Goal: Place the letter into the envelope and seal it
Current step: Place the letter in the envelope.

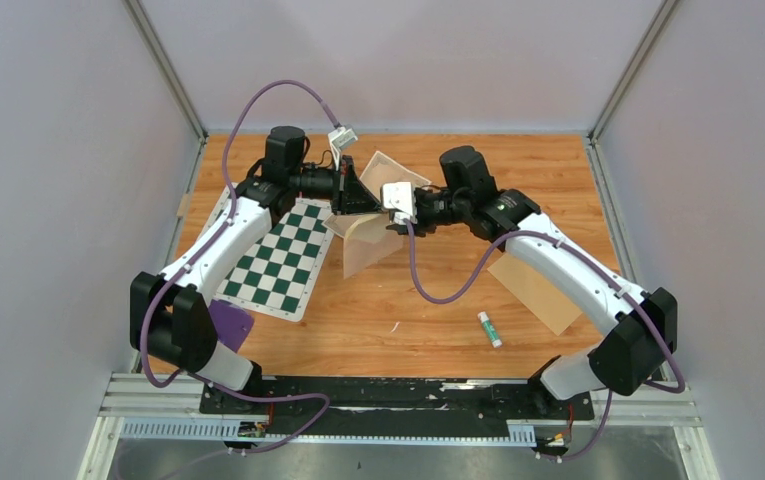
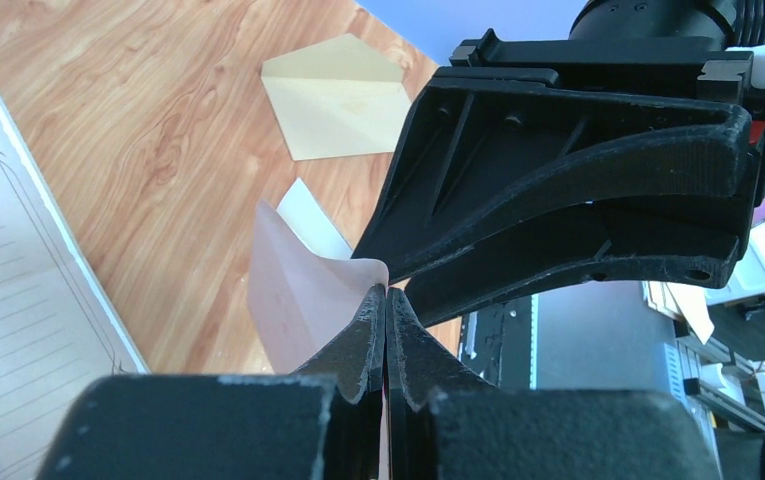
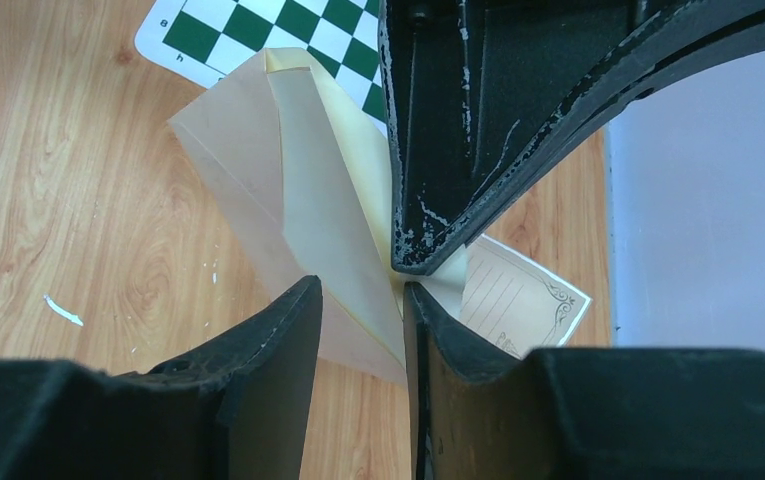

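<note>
The envelope point(image 1: 371, 243), a pale cream folded sheet, hangs lifted over the middle of the table. My left gripper point(image 2: 386, 290) is shut on its upper edge, which looks thin and pinkish point(image 2: 293, 295) there. My right gripper point(image 3: 360, 290) faces it from the right. Its jaws stand open with a clear gap, and the envelope's lower edge point(image 3: 298, 200) runs between them, close to the right finger. The left fingertip point(image 3: 426, 250) sits just above that gap. The letter point(image 3: 523, 300), lined cream paper with an ornate border, lies flat on the wood behind and beneath the envelope point(image 2: 18, 300).
A green-and-white chessboard mat point(image 1: 283, 262) lies at the left. A tan envelope-like piece with a pointed flap point(image 2: 343, 95) lies at the right, partly under the right arm point(image 1: 538, 290). A glue stick point(image 1: 489, 328) lies near the front. A small white slip point(image 2: 313, 215) lies on the wood.
</note>
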Controlling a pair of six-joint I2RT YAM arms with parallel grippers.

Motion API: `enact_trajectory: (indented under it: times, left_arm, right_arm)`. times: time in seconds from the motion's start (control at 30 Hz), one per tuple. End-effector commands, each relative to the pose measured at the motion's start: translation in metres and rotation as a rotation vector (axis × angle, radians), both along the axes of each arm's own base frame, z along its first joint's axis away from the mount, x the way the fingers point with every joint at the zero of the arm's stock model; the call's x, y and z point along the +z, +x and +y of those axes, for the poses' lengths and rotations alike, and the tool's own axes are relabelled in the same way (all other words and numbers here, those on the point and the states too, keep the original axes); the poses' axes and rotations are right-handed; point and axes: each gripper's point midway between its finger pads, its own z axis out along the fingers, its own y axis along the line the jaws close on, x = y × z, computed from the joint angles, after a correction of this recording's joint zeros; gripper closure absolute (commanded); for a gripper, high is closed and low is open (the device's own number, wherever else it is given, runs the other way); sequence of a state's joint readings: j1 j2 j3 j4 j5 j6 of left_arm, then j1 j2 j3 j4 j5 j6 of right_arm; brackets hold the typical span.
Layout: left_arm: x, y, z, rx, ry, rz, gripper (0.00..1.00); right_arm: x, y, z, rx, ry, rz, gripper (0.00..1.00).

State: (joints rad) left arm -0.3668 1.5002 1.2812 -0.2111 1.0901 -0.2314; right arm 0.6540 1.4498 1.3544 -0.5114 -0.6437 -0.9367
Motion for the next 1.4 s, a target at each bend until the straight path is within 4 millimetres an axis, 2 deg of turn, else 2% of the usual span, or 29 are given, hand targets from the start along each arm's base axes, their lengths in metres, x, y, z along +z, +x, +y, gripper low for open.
enact_trajectory:
  times: [0.0,0.2,0.4,0.53,0.83,1.03,1.23,1.37]
  left_arm:
    - [0.015,0.000,-0.004,-0.025,-0.038,-0.037,1.00]
    - [0.011,0.003,-0.003,-0.002,-0.025,-0.027,1.00]
    - [0.006,0.005,-0.003,0.002,-0.012,-0.026,1.00]
    - [0.006,0.006,-0.004,-0.001,-0.012,-0.030,1.00]
    - [0.008,0.002,-0.005,-0.020,-0.017,-0.039,1.00]
    - [0.005,-0.001,-0.007,-0.029,-0.014,-0.031,1.00]
    - [-0.006,0.003,-0.005,0.004,0.019,-0.017,1.00]
    - [-0.012,0.008,-0.002,0.038,0.045,-0.024,1.00]
  right_arm:
    - [0.004,-0.008,0.007,0.049,0.011,-0.035,0.64]
    - [0.006,-0.010,0.008,0.071,0.007,-0.062,0.73]
    - [0.008,-0.013,0.009,0.112,-0.002,-0.108,0.93]
    - [0.006,-0.013,0.011,0.139,-0.024,-0.129,1.00]
    - [-0.010,-0.006,0.013,0.163,-0.127,-0.078,1.00]
    - [-0.017,0.004,0.022,0.121,-0.176,-0.059,1.00]
    - [-0.001,0.018,0.025,0.031,-0.174,-0.088,1.00]
    - [0.012,0.016,0.024,0.015,-0.162,-0.116,1.00]
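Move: The envelope, with the letter partly in it, hangs from the left fingers. Its middle is about 2 cm back, 4 cm left and 4 cm below the half-open right hand, and some 4 cm back, 2 cm left and 5 cm below the left hand. From the right hand, the bordered sheet lies some 20 cm ahead, 2 cm left, and the checkered board 9 cm ahead, 27 cm left, both about 24 cm lower. The right fingers close from half open and pinch the paper at the envelope's upper edge, close beside the left fingers, easing back and left barely 1 cm. Shut, they then sink about 3 cm while working forward and a little farther left, tips dipping some 10 degrees, and finally rise slightly. The left hand keeps its pinch, almost still. ##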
